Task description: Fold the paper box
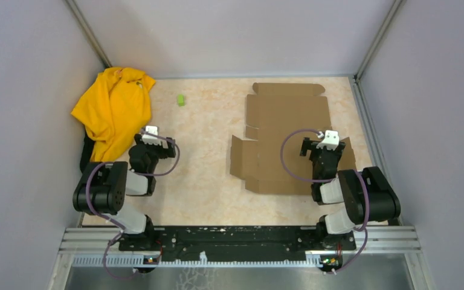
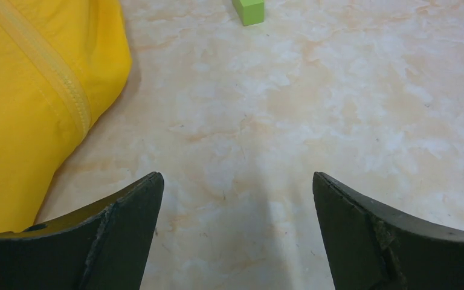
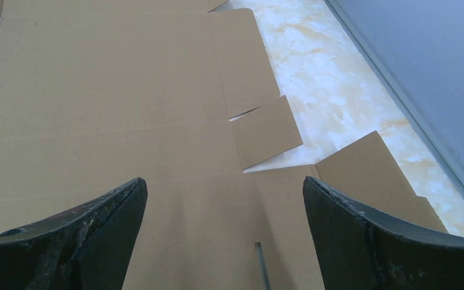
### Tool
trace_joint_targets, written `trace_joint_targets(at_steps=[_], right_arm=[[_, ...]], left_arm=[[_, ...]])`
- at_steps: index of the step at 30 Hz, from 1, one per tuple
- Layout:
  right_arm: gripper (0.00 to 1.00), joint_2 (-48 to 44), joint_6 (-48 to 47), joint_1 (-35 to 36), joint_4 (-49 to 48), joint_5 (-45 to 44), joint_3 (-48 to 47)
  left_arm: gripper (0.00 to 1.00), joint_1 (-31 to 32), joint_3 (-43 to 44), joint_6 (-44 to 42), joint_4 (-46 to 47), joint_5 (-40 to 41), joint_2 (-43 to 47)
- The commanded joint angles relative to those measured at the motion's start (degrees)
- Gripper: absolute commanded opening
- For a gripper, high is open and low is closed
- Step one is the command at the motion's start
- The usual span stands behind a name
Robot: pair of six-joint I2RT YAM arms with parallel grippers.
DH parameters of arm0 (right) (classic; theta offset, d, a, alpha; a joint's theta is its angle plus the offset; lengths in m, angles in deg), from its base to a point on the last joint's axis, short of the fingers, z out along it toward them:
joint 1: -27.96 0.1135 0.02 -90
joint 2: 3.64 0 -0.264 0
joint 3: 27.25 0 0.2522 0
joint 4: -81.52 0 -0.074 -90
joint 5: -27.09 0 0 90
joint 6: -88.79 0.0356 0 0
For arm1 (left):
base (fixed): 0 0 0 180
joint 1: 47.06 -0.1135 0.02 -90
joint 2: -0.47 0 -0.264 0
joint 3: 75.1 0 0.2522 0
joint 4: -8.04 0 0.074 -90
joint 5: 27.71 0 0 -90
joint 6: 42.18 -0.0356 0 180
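Observation:
The paper box (image 1: 284,121) is a plain brown die-cut cardboard sheet lying flat and unfolded on the right half of the table, flaps and tabs spread out. My right gripper (image 1: 325,145) hovers over the sheet's right side, open and holding nothing. In the right wrist view the cardboard (image 3: 127,103) fills the space below the open right gripper (image 3: 225,184), with a side flap (image 3: 266,130) and a narrow slot (image 3: 260,263) showing. My left gripper (image 1: 151,138) is open over bare table, well to the left of the sheet; the left wrist view shows that gripper (image 2: 237,178) empty above the marbled tabletop.
A yellow cloth garment (image 1: 113,109) with a zipper lies bunched at the back left, close beside my left gripper (image 2: 30,103). A small green block (image 1: 181,99) sits on the table behind it (image 2: 249,11). Grey walls enclose the table; the right wall (image 3: 423,72) runs near the sheet.

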Motion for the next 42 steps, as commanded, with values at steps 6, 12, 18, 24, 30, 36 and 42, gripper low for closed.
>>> trace_joint_targets(at_steps=[6,12,18,24,30,36,42], right_arm=[[0.99,-0.4,0.6,-0.3,-1.8,-0.1,-1.9],[0.99,-0.9,0.1,-0.3,-3.7,0.1,-0.9],[0.99,-12.5,-1.1,-0.2,11.9,4.5,-3.8],[0.99,-24.9,-0.7,3.6,36.3,2.4,-16.1],[0.99,-18.0,4.3,6.6,81.2,-0.6,-53.8],[0.99,-6.6,22.9,0.7,95.7,20.0,-72.0],[0.99,0.3,22.3,-5.9,94.2,41.3,-69.0]], left_arm=[[0.99,-5.5,-2.2,3.2,7.2,-11.3,0.2],[0.99,-5.6,-2.6,2.8,8.6,-12.1,0.3],[0.99,-5.1,1.7,0.7,-9.1,-17.6,10.1],[0.99,-2.1,9.1,2.3,-22.1,-19.1,20.3],[0.99,2.8,20.4,15.6,-31.5,-10.6,29.8],[0.99,4.7,47.3,24.9,-55.4,-11.4,24.8],[0.99,9.4,61.7,28.1,-57.3,-27.0,13.0]])
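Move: The flat cardboard's far end flap lies about 27 cm ahead of the right hand, 9 cm to its left and some 9 cm below. The cardboard's near left side flap is 28 cm left and 3 cm back of that hand, its near right one 10 cm right and 4 cm back. From the left hand the far flap is roughly 24 cm ahead and 51 cm right, with the green block about 20 cm ahead and 6 cm right. Clear above the cardboard, the open right hand climbs about 29 cm while swinging forward and left, then sinks some 6 cm, its left side rolling up, turning counter-clockwise and tipping down. The open left hand first hovers low, then shoots up nearly 40 cm and swings right, fingers tilting up and turning clockwise. Neither touches anything at the end. ##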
